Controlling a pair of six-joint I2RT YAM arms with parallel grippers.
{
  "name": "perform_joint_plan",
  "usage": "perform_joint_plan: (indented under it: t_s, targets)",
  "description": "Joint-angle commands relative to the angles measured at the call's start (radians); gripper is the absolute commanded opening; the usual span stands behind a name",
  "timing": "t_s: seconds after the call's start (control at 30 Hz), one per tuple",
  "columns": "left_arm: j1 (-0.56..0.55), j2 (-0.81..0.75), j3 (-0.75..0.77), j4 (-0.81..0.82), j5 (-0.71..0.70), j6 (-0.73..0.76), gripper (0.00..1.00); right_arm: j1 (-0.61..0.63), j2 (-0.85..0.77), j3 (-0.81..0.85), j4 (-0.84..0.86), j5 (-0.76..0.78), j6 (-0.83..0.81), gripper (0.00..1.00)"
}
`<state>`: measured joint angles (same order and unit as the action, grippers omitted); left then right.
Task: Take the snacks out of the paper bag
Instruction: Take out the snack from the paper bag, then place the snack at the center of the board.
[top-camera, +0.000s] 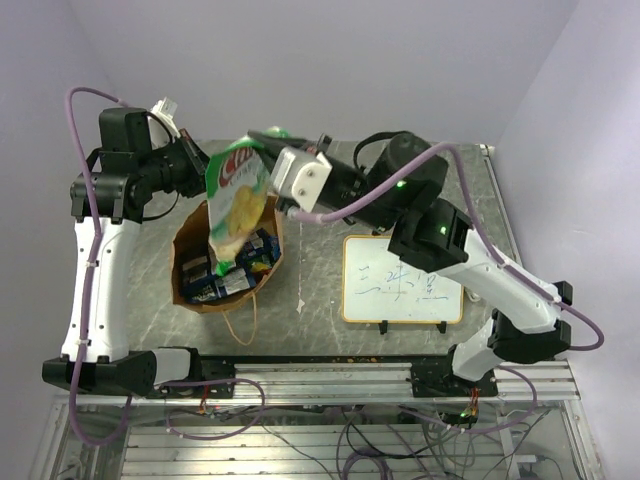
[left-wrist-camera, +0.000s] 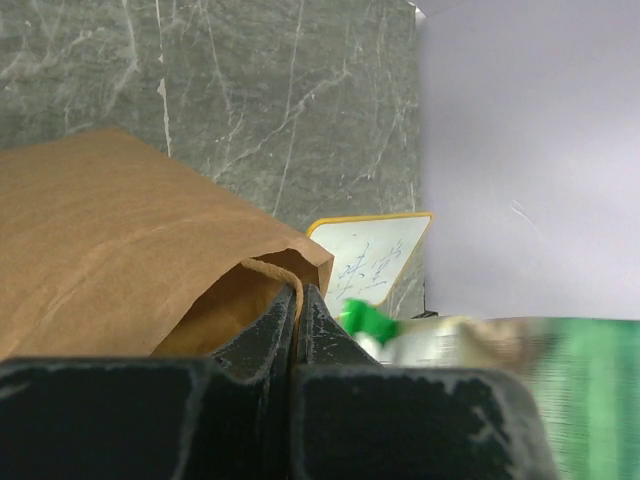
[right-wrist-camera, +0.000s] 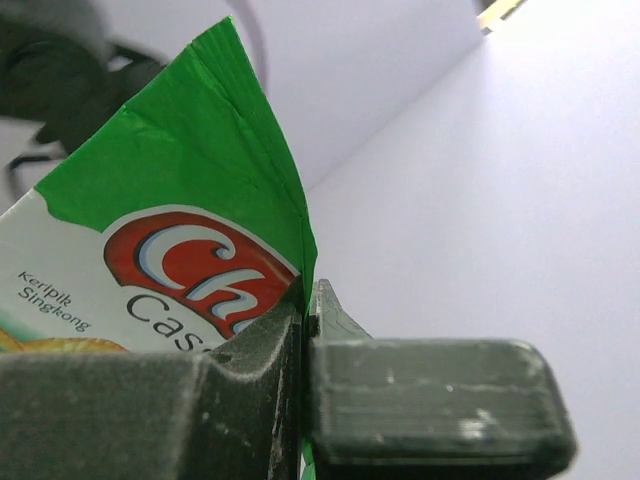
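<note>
The brown paper bag (top-camera: 190, 238) lies open on the table with its mouth towards the camera. Blue snack packets (top-camera: 232, 272) show inside it. My left gripper (top-camera: 198, 165) is at the bag's far rim. In the left wrist view that gripper (left-wrist-camera: 297, 297) is shut on the paper bag's (left-wrist-camera: 120, 230) string handle. A large green snack bag (top-camera: 238, 195) hangs above the bag's mouth. My right gripper (top-camera: 262, 143) is shut on its top edge. The right wrist view shows the gripper (right-wrist-camera: 308, 300) pinching the green bag (right-wrist-camera: 190, 190).
An orange-framed whiteboard (top-camera: 402, 280) with writing lies flat to the right of the paper bag, under my right arm. The grey marble table (top-camera: 320, 290) ends at a metal rail along the near edge. Pale walls stand close behind and to the right.
</note>
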<state>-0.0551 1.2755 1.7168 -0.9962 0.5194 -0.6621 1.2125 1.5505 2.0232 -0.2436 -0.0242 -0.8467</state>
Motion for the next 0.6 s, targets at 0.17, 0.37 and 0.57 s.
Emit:
perform_joint_plan:
  t_s: [0.17,0.37,0.57]
  targets:
    - [0.0,-0.022,-0.006,-0.008,0.004,0.041,0.07,-0.034,0.208,0.351,0.155,0.306,-0.127,0.0]
    - [0.0,-0.033,-0.014,-0.036,-0.013,0.069,0.07,-0.163,0.22,0.356,0.212,0.356,-0.04,0.0]
    - [0.0,-0.025,0.022,-0.072,-0.026,0.09,0.07,-0.329,0.206,0.298,0.214,0.395,0.081,0.0]
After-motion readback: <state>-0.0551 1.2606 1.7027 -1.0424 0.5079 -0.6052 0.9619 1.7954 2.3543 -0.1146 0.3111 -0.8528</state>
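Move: The green snack pack is already pinched at its top corner by the right fingers, its middle about 4 cm left, 3 cm back and 10 cm below them. The paper bag's middle is 9 cm left of that hand, level in reach, some 42 cm down; the open tabletop lies about 25 cm ahead, 15 cm right and 57 cm down, the whiteboard 5 cm ahead, 26 cm right and 53 cm down. From the left hand, the pack is 14 cm back, 4 cm right, 9 cm up; the bag 8 cm back, 2 cm left, 22 cm down. The snack pack, hanging from the shut right fingers, is carried up about 7 cm over the bag's mouth, then swung forward some 15 cm in all and to the right, away from the bag, sinking a little; the wrist turns about 30 degrees clockwise and the fingertips tip further up. The left fingers keep their pinch on the bag's handle, easing down and back about a centimetre. ##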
